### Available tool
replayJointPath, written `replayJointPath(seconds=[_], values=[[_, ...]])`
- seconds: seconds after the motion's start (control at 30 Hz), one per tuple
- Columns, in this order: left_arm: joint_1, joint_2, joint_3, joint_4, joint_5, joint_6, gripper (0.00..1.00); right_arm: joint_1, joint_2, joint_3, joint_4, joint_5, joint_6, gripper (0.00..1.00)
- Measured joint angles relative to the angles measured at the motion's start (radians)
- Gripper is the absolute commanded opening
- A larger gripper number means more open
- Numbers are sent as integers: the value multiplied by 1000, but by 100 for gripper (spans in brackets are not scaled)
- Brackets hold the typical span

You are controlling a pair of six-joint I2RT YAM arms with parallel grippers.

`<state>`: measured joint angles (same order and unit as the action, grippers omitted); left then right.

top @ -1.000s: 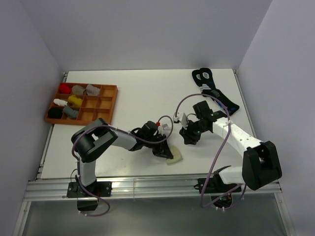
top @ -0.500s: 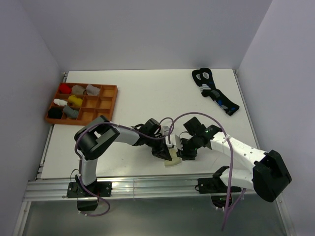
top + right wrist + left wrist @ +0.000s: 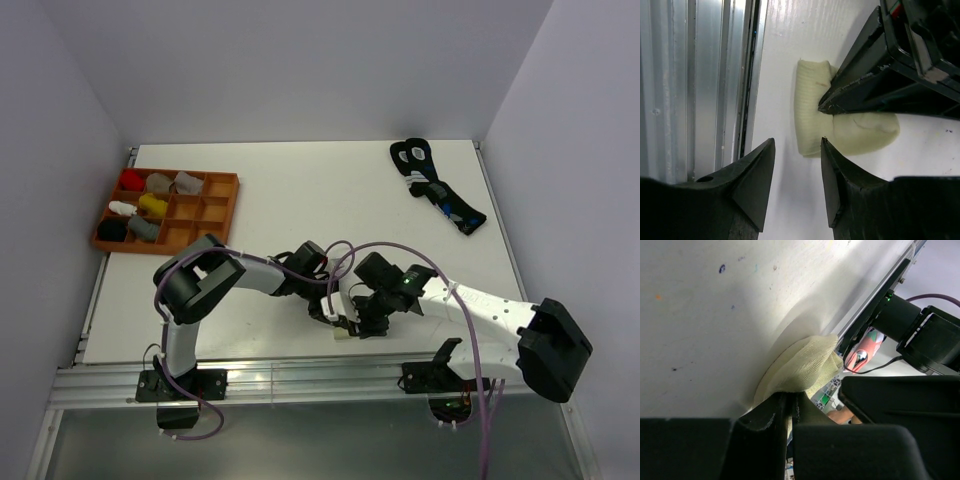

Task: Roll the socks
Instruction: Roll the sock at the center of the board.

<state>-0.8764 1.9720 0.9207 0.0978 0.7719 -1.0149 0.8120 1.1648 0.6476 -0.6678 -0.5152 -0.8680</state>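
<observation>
One of the socks, a pale cream-yellow one (image 3: 812,100), lies folded near the table's front edge. My left gripper (image 3: 790,401) is shut on its fabric (image 3: 805,365); the black left fingers (image 3: 875,85) show from the right in the right wrist view, pinching the fold. My right gripper (image 3: 797,143) is open, its tips just short of the sock's near end, with nothing between them. From above, both grippers (image 3: 335,316) (image 3: 360,324) crowd over the sock (image 3: 342,334), which is mostly hidden.
An orange compartment tray (image 3: 222,215) with small sock bundles stands at the back left. Black socks with blue-and-white marks (image 3: 438,190) lie at the back right. The aluminium rail (image 3: 705,75) along the table's front edge runs right beside the sock.
My right arm has swung from mid-table down and left to the sock at the front edge. The left gripper has kept its hold and shifted slightly with the sock.
</observation>
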Motion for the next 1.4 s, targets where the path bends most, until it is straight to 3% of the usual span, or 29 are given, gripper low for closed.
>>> replayJointPath(seconds=[0.57, 0.67, 0.73, 0.9, 1.13, 1.4], values=[[2, 2, -8, 19, 8, -3, 1, 64, 89, -47, 140, 81, 45, 45], [3, 2, -20, 42, 11, -19, 1, 65, 91, -61, 171, 92, 55, 38], [5, 1, -32, 64, 13, -32, 2, 65, 99, -63, 185, 100, 66, 27], [9, -38, -146, 214, -10, -144, 5, 59, 122, -59, 200, 81, 86, 21], [-9, -122, -362, 503, -142, -365, 11, 6, 181, -31, 200, -25, 81, 20], [-76, -188, -460, 622, -349, -472, 11, -89, 365, 121, 24, -148, 12, 20]])
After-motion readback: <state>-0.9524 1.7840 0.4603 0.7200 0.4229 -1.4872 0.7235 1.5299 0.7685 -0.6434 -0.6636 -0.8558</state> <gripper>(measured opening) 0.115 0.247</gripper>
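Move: The beige sock lies partly rolled, about 3 cm to the right hand's left, 1 cm ahead and some 4 cm below its open fingers. The left fingers pinching it are about 3 cm to the right hand's left, 2 cm ahead and 3 cm below; the table's front edge runs about 5 cm straight back, 5 cm lower. For the left hand, the sock's middle is about 1 cm back and 1 cm below, level sideways. The sock's rolled part is taken by the right hand too: its open fingers sink about 3 cm onto the end nearer them and close around it, then edge 1 cm left and tilt a little. The left fingers, nearly shut at the roll throughout, wait, then shift 2 cm left and turn some 25 degrees counter-clockwise. ##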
